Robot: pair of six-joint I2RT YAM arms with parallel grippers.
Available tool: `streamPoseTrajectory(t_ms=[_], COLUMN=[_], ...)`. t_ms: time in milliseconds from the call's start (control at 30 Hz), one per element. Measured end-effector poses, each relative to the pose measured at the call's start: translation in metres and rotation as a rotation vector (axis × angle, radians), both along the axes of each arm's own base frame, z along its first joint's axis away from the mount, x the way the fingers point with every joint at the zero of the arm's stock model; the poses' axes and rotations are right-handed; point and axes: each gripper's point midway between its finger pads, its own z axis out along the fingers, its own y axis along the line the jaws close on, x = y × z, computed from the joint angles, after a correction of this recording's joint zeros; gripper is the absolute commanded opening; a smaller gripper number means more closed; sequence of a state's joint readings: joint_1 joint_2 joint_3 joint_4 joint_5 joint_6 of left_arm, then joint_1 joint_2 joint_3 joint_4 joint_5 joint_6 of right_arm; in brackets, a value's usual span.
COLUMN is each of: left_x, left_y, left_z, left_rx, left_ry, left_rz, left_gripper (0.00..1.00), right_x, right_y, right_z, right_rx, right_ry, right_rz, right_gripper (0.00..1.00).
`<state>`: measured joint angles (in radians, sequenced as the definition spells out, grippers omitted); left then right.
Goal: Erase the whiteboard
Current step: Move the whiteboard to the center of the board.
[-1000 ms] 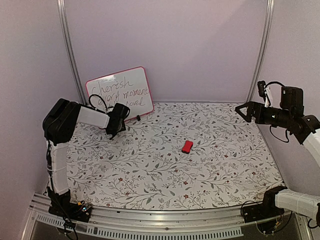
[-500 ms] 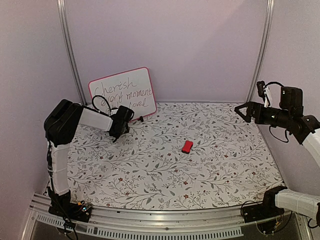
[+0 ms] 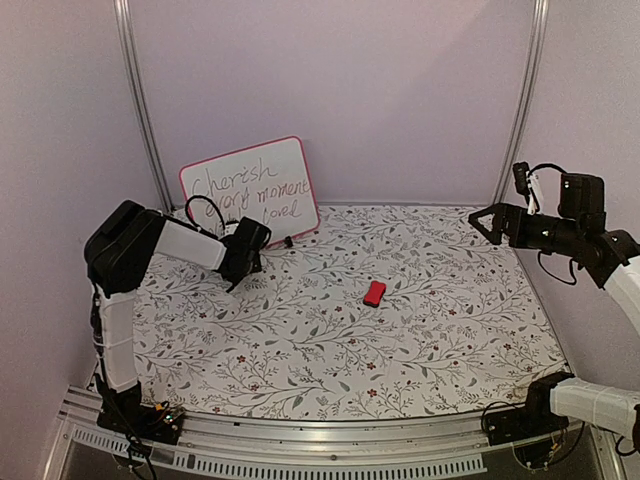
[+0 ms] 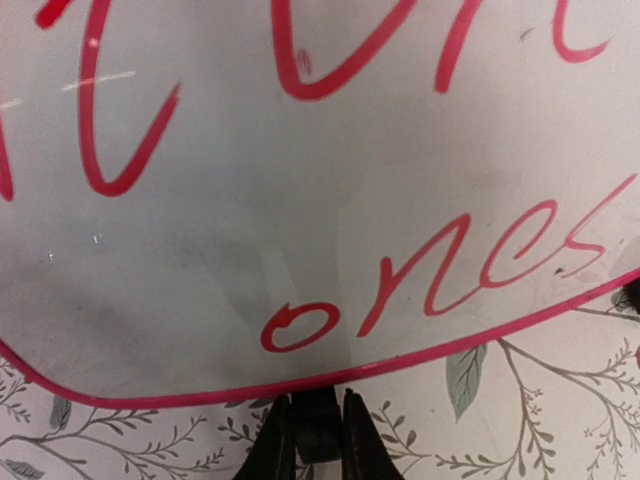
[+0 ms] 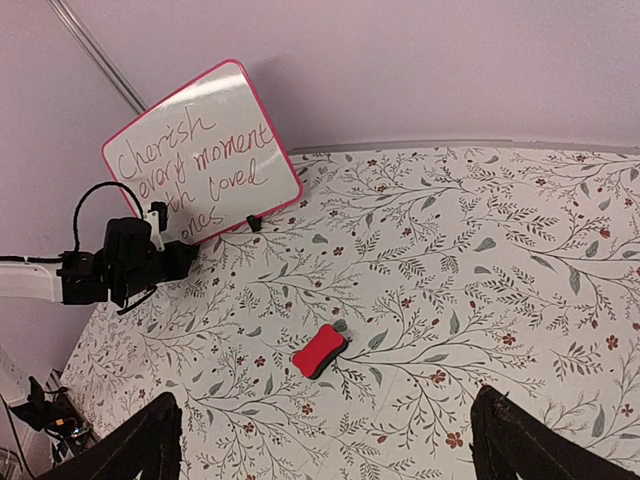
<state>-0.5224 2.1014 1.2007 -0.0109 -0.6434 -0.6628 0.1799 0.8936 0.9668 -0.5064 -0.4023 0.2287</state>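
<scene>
The whiteboard [image 3: 250,190] leans tilted at the back left of the table, pink-framed, with handwritten red words on it. My left gripper [image 3: 259,232] is at its lower edge. In the left wrist view the board [image 4: 300,200] fills the frame, and my left gripper [image 4: 316,425] is shut on a small black foot under the pink frame. My right gripper [image 3: 484,222] hangs open, high at the right, nothing between its fingers. Its view takes in the whiteboard [image 5: 200,150], my left gripper [image 5: 185,258] and my right gripper [image 5: 325,400].
A small red eraser block [image 3: 374,293] lies on the floral table cover [image 3: 330,350] near the middle, also seen as the eraser [image 5: 320,350]. Metal posts [image 3: 135,100] stand at both back corners against lilac walls. The board's other black foot [image 3: 288,240] sticks out at its right.
The whiteboard has shifted a little to the right together with my left gripper, which stays shut on its foot. The right arm has not moved.
</scene>
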Motion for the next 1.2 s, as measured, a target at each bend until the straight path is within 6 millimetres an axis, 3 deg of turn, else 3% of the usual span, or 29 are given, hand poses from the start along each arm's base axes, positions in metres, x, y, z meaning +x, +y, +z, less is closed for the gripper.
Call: streamPoseTrajectory(t_ms=[433, 1200], left_x=[-0.013, -0.057], left_y=[-0.019, -0.078], left_z=[-0.002, -0.002], left_rx=[-0.009, -0.041], left_ry=[-0.009, 0.014], left_rz=[-0.047, -0.148], left_gripper=[0.00, 0.00], right_x=[0.003, 0.009], right_y=[0.001, -0.003], right_z=[-0.008, -0.024], right_rx=[0.003, -0.009], right_ry=[0.018, 0.066], right_rz=[-0.002, -0.033], right_gripper=[0.99, 0.99])
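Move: The left hand already pinches the whiteboard's left foot, low over the table. The table's middle, where the board is being taken, lies about 22 cm to its right, 13 cm back and 2 cm below. The board's right foot stands some 12 cm right and 4 cm ahead of the hand. The red eraser lies roughly 31 cm right and 12 cm back. From the right hand, the table's middle is about 28 cm left, 6 cm ahead and 30 cm below. Rightward and back at nearly constant height, the left hand drags the upright whiteboard by its left foot about 10 cm towards the table's middle, keeping its pinch and turning some 8 degrees clockwise. The empty right hand, still wide open, sinks a couple of centimetres well away from the board. ##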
